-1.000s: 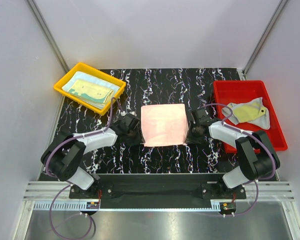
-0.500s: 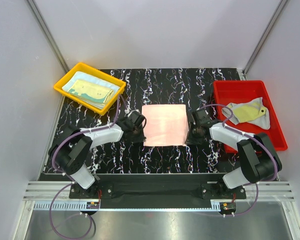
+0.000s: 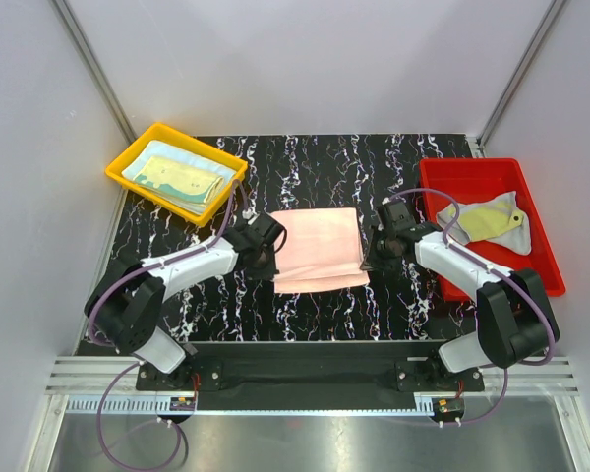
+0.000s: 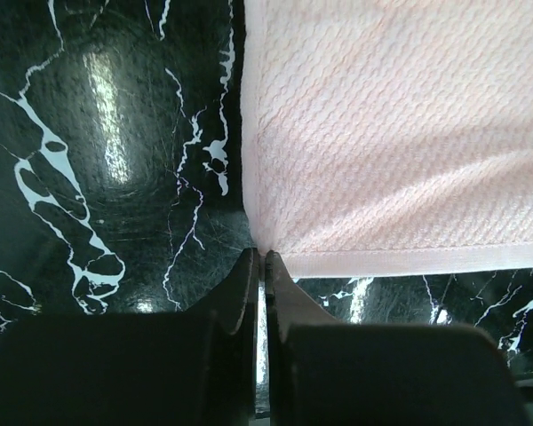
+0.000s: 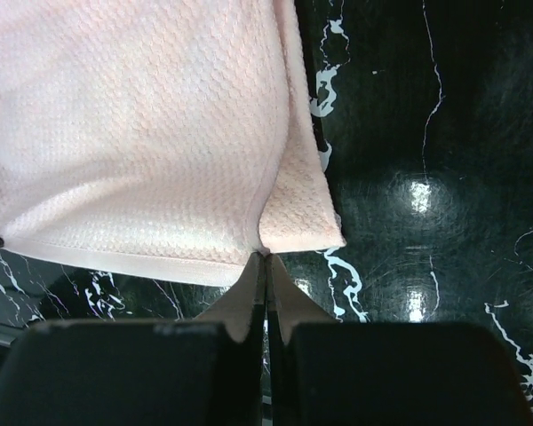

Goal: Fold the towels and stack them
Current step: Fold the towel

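A pink towel [image 3: 317, 248] lies mid-table on the black marbled top, its near edge raised. My left gripper [image 3: 271, 258] is shut on its near left corner; the left wrist view shows the tips [image 4: 263, 259] pinching the hem of the pink towel [image 4: 391, 133]. At the near right corner my right gripper [image 3: 366, 258] is also shut, its tips [image 5: 266, 259] closed on the pink towel [image 5: 133, 124], which puckers there. Folded towels [image 3: 177, 178], pale yellow over light blue, lie in the yellow tray. A pale yellow towel [image 3: 487, 220] lies crumpled in the red tray.
The yellow tray [image 3: 124, 157] stands at the back left corner and the red tray [image 3: 531, 275] along the right side. Black marbled tabletop [image 3: 315, 162] shows behind the pink towel. Grey walls close in the back and sides.
The left gripper has closed on the towel's left corner. Both grippers have moved up, raising the near edge; the pink towel still looks about as long front to back.
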`<state>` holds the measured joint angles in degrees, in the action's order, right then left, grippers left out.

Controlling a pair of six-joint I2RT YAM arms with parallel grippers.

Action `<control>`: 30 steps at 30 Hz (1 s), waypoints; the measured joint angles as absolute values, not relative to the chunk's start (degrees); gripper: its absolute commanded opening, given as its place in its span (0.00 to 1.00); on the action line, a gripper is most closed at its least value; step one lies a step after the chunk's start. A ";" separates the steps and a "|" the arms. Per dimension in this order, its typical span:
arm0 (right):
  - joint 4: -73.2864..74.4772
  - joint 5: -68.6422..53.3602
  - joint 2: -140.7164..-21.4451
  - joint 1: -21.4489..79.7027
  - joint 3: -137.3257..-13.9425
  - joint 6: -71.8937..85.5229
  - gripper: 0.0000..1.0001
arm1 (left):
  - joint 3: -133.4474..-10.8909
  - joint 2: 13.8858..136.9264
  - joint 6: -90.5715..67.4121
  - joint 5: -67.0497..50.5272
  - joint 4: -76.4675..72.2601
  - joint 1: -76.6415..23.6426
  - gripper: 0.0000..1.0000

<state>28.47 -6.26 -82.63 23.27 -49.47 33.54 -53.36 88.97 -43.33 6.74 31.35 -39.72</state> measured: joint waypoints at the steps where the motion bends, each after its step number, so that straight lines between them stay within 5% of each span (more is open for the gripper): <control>1: 28.62 -6.15 -82.63 23.27 -49.76 33.41 0.00 | -53.84 88.82 -43.03 6.90 31.79 -39.72 0.03; 12: 31.59 -4.08 -89.17 23.00 -59.99 29.65 0.00 | -59.02 88.64 -39.46 6.39 35.51 -38.26 0.00; 24: 31.46 -3.29 -107.87 14.72 -96.99 19.55 0.00 | -98.83 106.87 -29.26 -0.78 37.52 -25.47 0.00; 30: 27.24 -6.92 -112.95 11.11 -105.12 17.32 0.00 | -105.32 112.57 -26.89 -6.42 35.40 -22.39 0.00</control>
<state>27.24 -6.92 -112.95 11.11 -105.12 17.32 -105.32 112.57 -26.89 -6.42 35.40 -22.39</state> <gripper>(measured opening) 0.010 0.017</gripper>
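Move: Both shut grippers already hold the near corners of the pink towel's raised upper layer. From the left gripper, the middle of the towel's far folded edge is about 16 cm ahead, 8 cm right and 3 cm down; from the right gripper, about 14 cm ahead, 9 cm left and 5 cm down. The yellow bin lies some 24 cm ahead and 19 cm left of the left gripper; the red bin about 8 cm ahead and 23 cm right of the right gripper. Keep both grippers shut on the towel's corners and, after an almost still start, sweep them together quickly forward and up, over the towel's far folded edge and beyond it. Take them some 25 cm forward and 15 cm up, easing off at the top, while the fingertips tilt forward, the right hand's more than the left's. ##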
